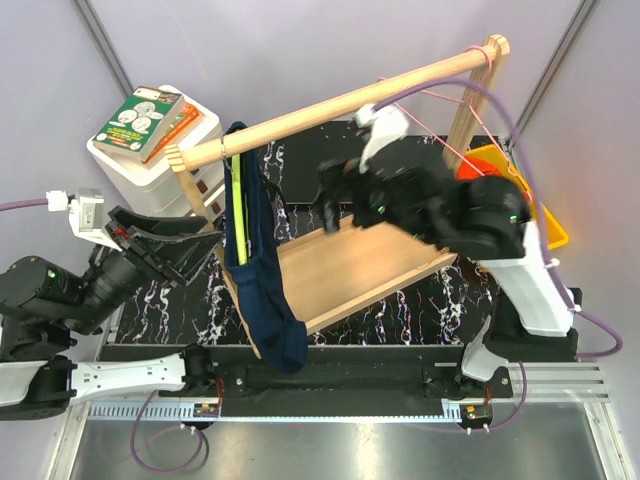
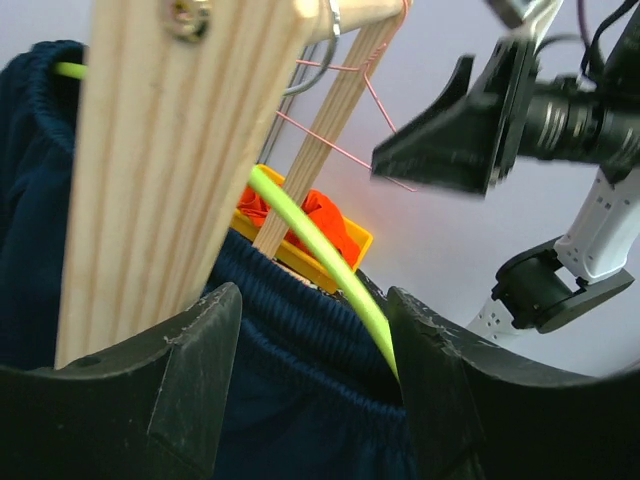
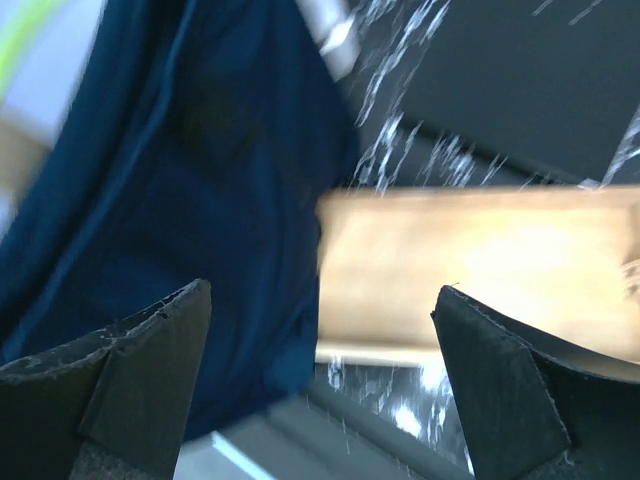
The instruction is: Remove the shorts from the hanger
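Dark navy shorts (image 1: 255, 270) with a yellow-green waistband strip (image 2: 310, 235) hang over the left end of the wooden hanger rail (image 1: 340, 100). My left gripper (image 2: 312, 300) stands open at the rack's left post, both fingers just short of the ribbed navy waistband (image 2: 300, 340) and the green strip. From above, that left gripper (image 1: 212, 243) sits just left of the shorts. My right gripper (image 1: 335, 198) hovers open over the rack's base board (image 1: 380, 265), blurred, with nothing between its fingers (image 3: 322, 290). Orange shorts (image 2: 320, 215) lie in a yellow bin (image 2: 300, 255).
A white drawer unit (image 1: 150, 165) topped with books (image 1: 140, 120) stands behind the rack's left end. The yellow bin (image 1: 553, 235) sits at the far right beside the right arm. Pink cord (image 1: 450, 100) crosses the rack's right end, and the black marbled mat (image 1: 400, 310) lies under it.
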`<state>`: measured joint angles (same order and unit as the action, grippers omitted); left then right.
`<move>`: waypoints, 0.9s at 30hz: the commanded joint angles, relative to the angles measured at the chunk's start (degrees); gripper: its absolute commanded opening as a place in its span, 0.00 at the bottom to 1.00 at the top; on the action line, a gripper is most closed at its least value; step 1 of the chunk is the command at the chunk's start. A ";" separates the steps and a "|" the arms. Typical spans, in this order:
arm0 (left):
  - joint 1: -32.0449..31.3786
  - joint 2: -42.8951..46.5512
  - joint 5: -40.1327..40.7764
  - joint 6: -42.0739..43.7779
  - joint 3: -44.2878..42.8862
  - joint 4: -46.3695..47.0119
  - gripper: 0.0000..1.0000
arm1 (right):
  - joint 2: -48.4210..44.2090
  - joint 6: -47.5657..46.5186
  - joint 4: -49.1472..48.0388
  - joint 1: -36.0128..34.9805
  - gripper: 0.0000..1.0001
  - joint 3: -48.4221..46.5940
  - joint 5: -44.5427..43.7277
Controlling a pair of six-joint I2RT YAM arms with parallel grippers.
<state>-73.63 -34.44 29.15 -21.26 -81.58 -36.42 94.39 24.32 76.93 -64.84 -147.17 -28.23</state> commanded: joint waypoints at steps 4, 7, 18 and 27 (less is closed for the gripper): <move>-0.03 3.50 3.46 -1.51 0.37 -2.16 0.61 | 0.00 2.23 -9.59 -12.84 1.00 4.97 2.74; -0.03 4.02 3.72 -1.77 0.46 -3.04 0.61 | 2.55 2.58 -11.61 -18.20 1.00 2.42 -0.66; -0.03 4.12 4.96 -2.30 0.99 -3.92 0.61 | 9.13 4.33 -13.57 -28.50 1.00 0.76 -8.58; -0.03 2.36 4.34 -3.18 0.37 -3.83 0.60 | 12.13 4.34 -10.56 -28.50 0.93 0.92 -27.91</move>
<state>-73.63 -30.55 32.88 -24.03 -80.29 -41.21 107.77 27.51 66.52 -93.32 -145.86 -44.18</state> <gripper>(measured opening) 0.604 0.977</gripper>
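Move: The near end of the navy shorts' waistband, over the tip of the lime hanger, is about 16 cm to the right hand's left, 10 back and 6 lower. Beyond it stands the rack's left post, some 21 cm left and 6 back of this hand; the hanger's hook on the rail is roughly 14 left, 5 ahead and 6 higher. From the left hand, that waistband end lies about 6 cm right, 3 ahead and 4 below. The waistband's near end is what the right hand sweeps to, fingers wide open: about 15 cm left and as far back, its wrist swinging counter-clockwise, then dipping some 5 cm and easing forward as it turns part-way back, until the fingers stand either side of the hanger tip without closing. The left hand, still open, shifts about 3 cm left and slightly down. ##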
